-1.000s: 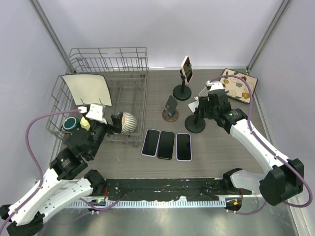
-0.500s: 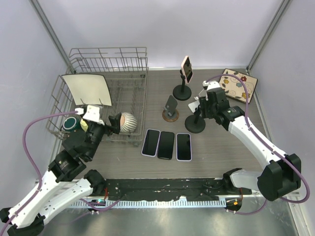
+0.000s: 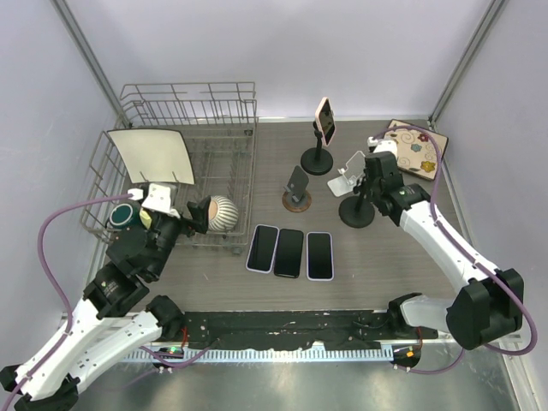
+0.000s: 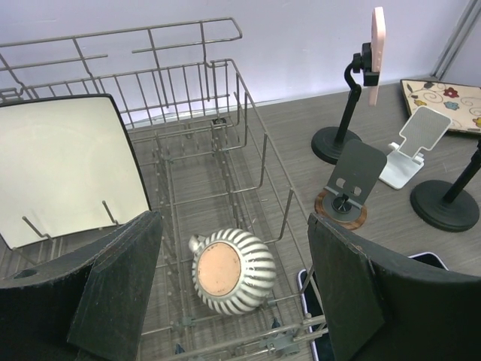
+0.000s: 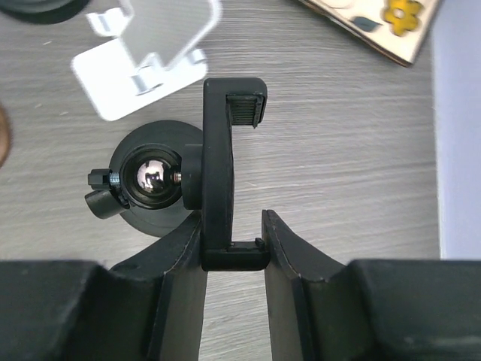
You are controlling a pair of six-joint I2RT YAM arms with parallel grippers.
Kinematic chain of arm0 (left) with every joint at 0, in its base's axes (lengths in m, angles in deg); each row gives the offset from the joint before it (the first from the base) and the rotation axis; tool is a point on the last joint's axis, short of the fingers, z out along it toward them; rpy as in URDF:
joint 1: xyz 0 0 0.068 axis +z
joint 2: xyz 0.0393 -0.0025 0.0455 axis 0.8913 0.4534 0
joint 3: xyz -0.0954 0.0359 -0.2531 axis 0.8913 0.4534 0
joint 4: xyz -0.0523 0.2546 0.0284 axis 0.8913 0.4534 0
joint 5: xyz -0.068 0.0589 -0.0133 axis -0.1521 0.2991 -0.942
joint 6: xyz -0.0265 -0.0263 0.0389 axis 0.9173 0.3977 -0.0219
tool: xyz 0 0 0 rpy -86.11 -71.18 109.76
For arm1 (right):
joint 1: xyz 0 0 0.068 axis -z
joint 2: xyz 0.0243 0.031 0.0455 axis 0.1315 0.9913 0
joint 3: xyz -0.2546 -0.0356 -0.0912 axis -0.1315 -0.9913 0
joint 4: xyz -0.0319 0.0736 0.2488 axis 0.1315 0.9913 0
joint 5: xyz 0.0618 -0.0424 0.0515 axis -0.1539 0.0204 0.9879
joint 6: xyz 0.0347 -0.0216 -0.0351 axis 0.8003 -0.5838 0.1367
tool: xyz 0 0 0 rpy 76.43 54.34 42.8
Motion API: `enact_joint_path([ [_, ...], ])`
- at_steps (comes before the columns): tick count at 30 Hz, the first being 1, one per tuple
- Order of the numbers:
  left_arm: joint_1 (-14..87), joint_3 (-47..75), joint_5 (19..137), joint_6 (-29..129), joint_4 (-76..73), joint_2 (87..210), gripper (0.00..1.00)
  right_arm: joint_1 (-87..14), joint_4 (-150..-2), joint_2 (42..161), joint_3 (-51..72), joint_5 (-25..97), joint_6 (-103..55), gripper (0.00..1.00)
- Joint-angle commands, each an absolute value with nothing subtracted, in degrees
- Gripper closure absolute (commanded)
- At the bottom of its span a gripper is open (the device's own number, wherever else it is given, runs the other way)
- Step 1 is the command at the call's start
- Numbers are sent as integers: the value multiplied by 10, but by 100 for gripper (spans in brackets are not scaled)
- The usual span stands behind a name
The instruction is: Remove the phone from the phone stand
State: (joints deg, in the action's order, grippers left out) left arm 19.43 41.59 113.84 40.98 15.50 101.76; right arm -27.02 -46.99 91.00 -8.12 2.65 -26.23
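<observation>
A pink phone (image 3: 324, 120) stands clamped upright in a black phone stand (image 3: 318, 161) at the back of the table; the left wrist view shows the same phone (image 4: 373, 54) from the side. My right gripper (image 3: 374, 175) is to the right of it, over a second black stand (image 3: 357, 211) that holds no phone. Its fingers (image 5: 184, 259) are shut on the lower end of that stand's clamp bracket (image 5: 219, 165). My left gripper (image 4: 233, 301) hangs open over the dish rack, holding nothing.
A wire dish rack (image 3: 184, 163) at left holds a cream plate (image 3: 150, 154) and a striped cup (image 3: 226, 212). Three phones (image 3: 290, 253) lie flat at centre. A white stand (image 3: 348, 175), a grey stand on a coaster (image 3: 296, 188) and a floral tray (image 3: 414, 147) are nearby.
My right gripper closed on the empty black stand's clamp, and that stand shifted a little to the right with it. The left arm barely moved.
</observation>
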Motion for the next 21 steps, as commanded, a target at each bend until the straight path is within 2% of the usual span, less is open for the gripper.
enact_joint_path([
  [1,199,418,1128,415,144,1010,18,-234,-494,892,-58,-83,-212,85],
  [4,199,419,1130,414,144,1007,18,-183,-510,900,-58,-85,-190,89],
  [12,200,423,1132,413,141,1001,18,-61,-581,961,-37,-86,-146,89],
  [21,202,426,1136,413,139,999,18,-8,-658,1042,25,-83,-142,87],
])
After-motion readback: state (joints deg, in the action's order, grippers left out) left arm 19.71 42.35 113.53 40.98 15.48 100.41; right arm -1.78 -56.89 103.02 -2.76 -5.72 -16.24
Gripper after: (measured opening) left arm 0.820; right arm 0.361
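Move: Between the right fingers is the black phone stand, already empty. The clear spot just in front of the flower tray lies about 13 cm right of this hand, 4 cm ahead and 14 cm below; the tray's middle is some 14 cm right and 17 cm ahead. Beside the starting place, the white stand is about 5 cm left and 7 cm ahead. From the left hand the clear spot is roughly 60 cm right, 13 cm ahead and 30 cm down. Swinging to its right at a near-level height, the right hand carries the pinched black stand about 17 cm away from the white stand, bending forward by some 4 cm in the later half towards the spot before the flower tray. The wrist turns roughly 35 degrees clockwise on the way, and the fingers keep their hold on the stand's clamp. ##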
